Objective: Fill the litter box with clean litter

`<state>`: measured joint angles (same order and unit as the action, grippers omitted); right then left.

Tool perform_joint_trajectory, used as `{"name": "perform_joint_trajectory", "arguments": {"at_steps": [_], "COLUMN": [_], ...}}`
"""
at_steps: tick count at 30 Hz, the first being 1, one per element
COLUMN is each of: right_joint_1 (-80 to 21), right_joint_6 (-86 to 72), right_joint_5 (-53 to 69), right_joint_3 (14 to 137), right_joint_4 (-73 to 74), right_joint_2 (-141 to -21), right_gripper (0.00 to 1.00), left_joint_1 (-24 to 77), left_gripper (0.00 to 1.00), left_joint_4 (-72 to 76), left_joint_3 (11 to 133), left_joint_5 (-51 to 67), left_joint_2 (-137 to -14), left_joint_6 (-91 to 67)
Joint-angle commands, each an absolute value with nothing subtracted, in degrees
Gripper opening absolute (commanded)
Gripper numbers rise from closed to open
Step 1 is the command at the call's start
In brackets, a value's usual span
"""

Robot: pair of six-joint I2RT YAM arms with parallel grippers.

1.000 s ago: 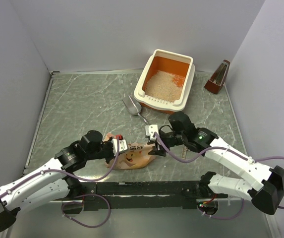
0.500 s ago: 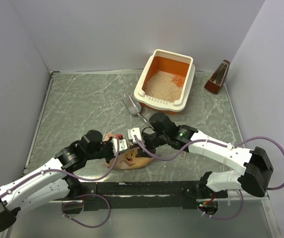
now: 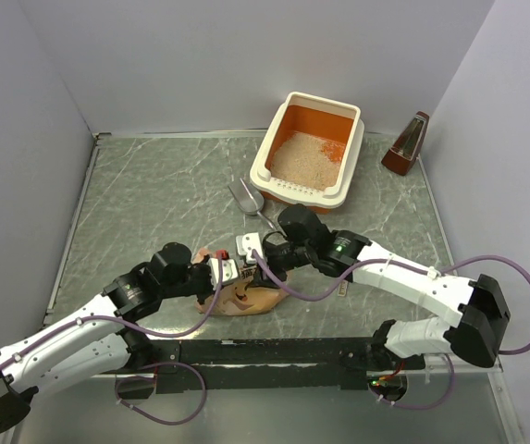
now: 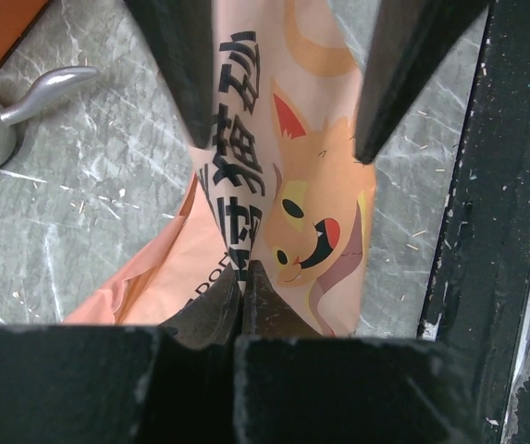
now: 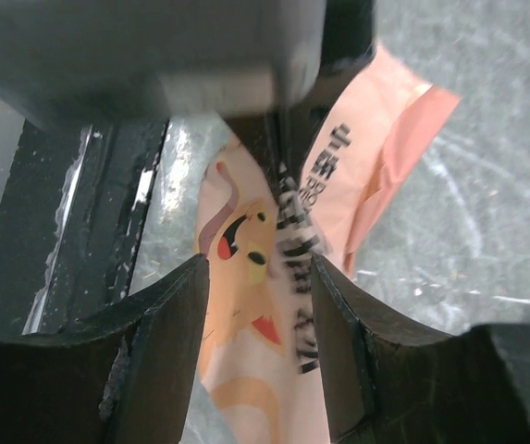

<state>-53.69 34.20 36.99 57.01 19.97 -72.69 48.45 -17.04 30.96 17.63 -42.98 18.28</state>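
The litter box (image 3: 323,101) stands at the back right, cream-rimmed and orange inside, with the clean litter (image 3: 297,157) covering part of its floor. Near the table's front lies a peach-pink cat-print bag (image 3: 257,300). My left gripper (image 3: 230,277) is shut on a fold of that bag (image 4: 292,213), jaws pinched together (image 4: 241,282). My right gripper (image 3: 246,262) is open, and its fingers (image 5: 167,324) stand on either side of the bag (image 5: 246,277) without closing on it. In the left wrist view the right gripper's fingers (image 4: 399,65) hang over the bag.
A grey metal scoop (image 3: 246,196) lies between the bag and the litter box, also showing in the left wrist view (image 4: 1,120). A brown metronome-shaped object (image 3: 406,143) stands at the back right by the wall. A black rail (image 3: 274,351) runs along the near edge.
My right arm has swung left from the table's middle to the bag, so its open jaws now straddle it beside the left gripper. The left arm and bag stayed put.
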Motion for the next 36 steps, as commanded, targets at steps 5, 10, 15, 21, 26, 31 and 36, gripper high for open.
{"name": "perform_joint_trajectory", "arguments": {"at_steps": [5,10,15,21,26,31,36], "right_joint_1": [-54.4,-54.4,-54.3,-54.3,-54.2,-53.5,-51.8], "right_joint_6": [36.3,35.8,34.8,33.8,33.2,32.7,32.9], "right_joint_5": [37.5,38.5,38.9,38.7,37.6,35.7,31.7], "right_joint_3": [59.7,58.1,55.2,50.8,47.2,44.7,46.2], "right_joint_4": [15.9,14.4,12.7,12.2,13.0,12.8,16.7], "right_joint_2": [-71.5,-73.9,-75.8,-74.4,-71.6,-71.2,-73.6], "right_gripper": [0.55,0.54,0.53,0.51,0.5,0.47,0.0], "left_joint_1": [48.3,48.3,48.3,48.3,48.3,48.3,48.3], "left_gripper": [0.01,0.01,0.01,0.01,0.01,0.01,0.01], "left_joint_4": [-13.2,-13.1,-13.1,-13.0,-13.0,-13.1,-13.4], "left_joint_3": [31.2,31.1,30.9,30.8,30.8,30.8,31.0], "left_joint_5": [18.6,18.2,17.9,17.8,17.4,17.4,17.2], "left_joint_2": [-41.8,-41.3,-40.6,-39.7,-39.7,-39.6,-39.6], "left_joint_6": [17.5,17.2,17.1,17.1,17.0,17.0,17.0]}}
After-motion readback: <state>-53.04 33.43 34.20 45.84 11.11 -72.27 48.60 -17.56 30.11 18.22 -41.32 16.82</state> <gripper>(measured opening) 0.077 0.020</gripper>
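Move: The litter bag's folded rim, where the open right fingers will close, lies about 5 cm below the right hand, otherwise straight under it. From the right hand the scoop lies flat roughly 16 cm ahead, level sideways and some 18 cm lower; the litter box stands about 28 cm ahead and 13 cm to its right, 14 cm lower. The left hand already grips the rim; that stretch is some 5 cm to its right, level in height and depth. Right hand rises slightly, sinks about 7 cm, then pinches the litter bag's rim while the left keeps hold. ##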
